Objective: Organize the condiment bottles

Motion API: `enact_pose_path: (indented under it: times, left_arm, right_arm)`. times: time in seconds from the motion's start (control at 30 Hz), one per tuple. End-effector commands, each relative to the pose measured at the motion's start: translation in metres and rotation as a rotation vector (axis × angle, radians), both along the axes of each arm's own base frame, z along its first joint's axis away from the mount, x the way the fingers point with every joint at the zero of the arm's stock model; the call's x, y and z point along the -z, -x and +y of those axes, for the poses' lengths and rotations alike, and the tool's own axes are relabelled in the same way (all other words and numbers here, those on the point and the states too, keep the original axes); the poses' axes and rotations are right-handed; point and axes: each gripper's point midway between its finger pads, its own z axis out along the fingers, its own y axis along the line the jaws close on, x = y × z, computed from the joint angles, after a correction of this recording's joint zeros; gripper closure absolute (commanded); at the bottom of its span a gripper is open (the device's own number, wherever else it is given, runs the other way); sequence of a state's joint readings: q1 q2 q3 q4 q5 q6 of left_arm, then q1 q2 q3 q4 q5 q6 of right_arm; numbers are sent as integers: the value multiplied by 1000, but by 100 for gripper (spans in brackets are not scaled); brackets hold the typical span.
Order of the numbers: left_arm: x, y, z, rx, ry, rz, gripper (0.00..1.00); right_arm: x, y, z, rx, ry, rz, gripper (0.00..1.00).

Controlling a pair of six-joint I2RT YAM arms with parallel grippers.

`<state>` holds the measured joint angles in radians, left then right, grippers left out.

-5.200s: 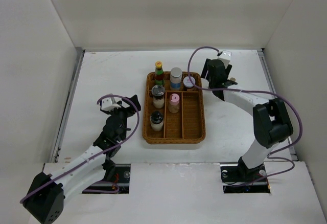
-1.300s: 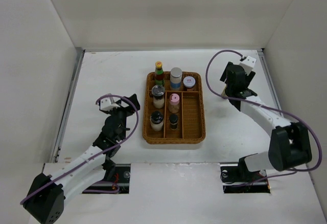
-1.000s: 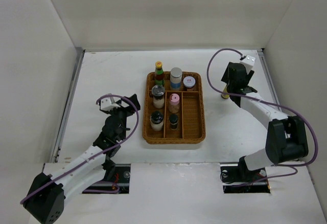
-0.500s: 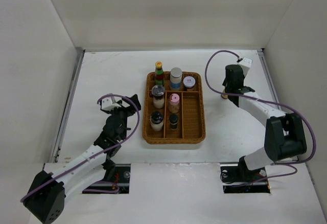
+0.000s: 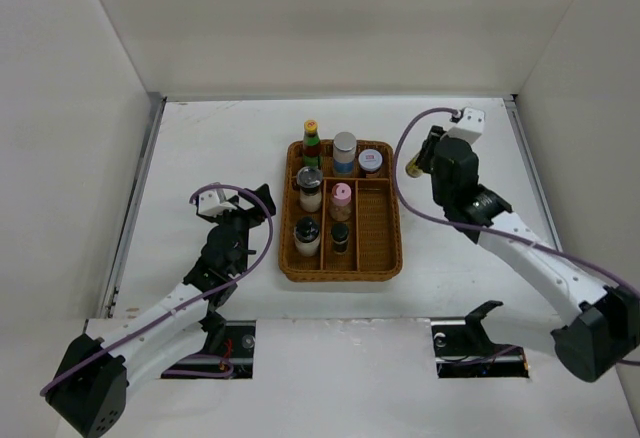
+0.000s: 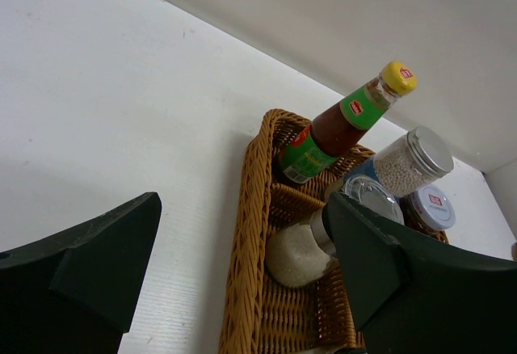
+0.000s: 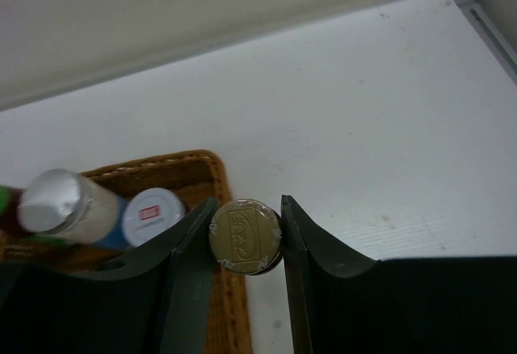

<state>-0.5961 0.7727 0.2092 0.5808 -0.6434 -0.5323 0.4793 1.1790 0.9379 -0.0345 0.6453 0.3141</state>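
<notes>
My right gripper (image 5: 418,163) is shut on a small dark jar with a gold lid (image 7: 245,235), held above the table just off the wicker tray's (image 5: 388,248) far right corner. The tray holds a green bottle with a yellow cap (image 5: 311,143), a grey-lidded jar (image 5: 344,151), a flat white-lidded jar (image 5: 371,161), two dark-lidded clear shakers (image 5: 310,188) (image 5: 307,236), a pink-capped bottle (image 5: 342,201) and a small dark bottle (image 5: 341,237). My left gripper (image 5: 262,201) is open and empty, left of the tray, facing the green bottle (image 6: 339,124) and a shaker (image 6: 323,237).
White walls enclose the table on the left, back and right. The tray's right-hand long compartment (image 5: 376,223) has nothing in it. A purple cable (image 5: 400,188) loops from the right wrist beside the tray.
My right gripper closed on the gold-lidded jar that stood on the table at the right, then lifted it and carried it left toward the tray. The left arm stayed still.
</notes>
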Motion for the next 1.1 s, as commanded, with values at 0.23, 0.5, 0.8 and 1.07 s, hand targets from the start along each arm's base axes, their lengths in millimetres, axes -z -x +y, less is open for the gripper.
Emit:
enact_pose_path:
  times: [0.23,0.5,0.8,1.07]
  left_arm:
    - [-13,-1,2,-7,44,-49,16]
    - [-12,-1,4,-14,42,-45,16]
    - [-11,-2,7,-24,40,-43,16]
    - [-14,-1,8,-28,44,-49,15]
  right_arm:
    - [-7,34,97,-261,-55,-74,74]
    - [40,19,130,-317,-41,-11,74]
    - [74,19,135,-314,4,28,67]
    - [72,24,131,-320,7,24,34]
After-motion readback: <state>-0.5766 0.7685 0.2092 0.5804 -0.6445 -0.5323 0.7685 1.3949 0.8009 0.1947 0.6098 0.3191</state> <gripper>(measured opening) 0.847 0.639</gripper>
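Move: The bottle, held at its cap in the right hand, is bound for the far end of the tray's right-hand slot, about 13 cm to that hand's left, 3 cm back and some 17 cm below. The white-lidded jar stands about 9 cm beyond that spot, the pink-capped jar roughly 9 cm to the spot's left and level with it. From the left hand the slot lies some 35 cm to the right and about 4 cm ahead. The bottle, still gripped at its cap, is carried in the right hand about 13 cm left and a little back, over the tray's right rim with a slight rise of 2 cm. The hand turns nearly 20 degrees counter-clockwise and sinks some 12 cm from that peak, lowering the bottle into the slot, then halts and its fingers open around the cap. ##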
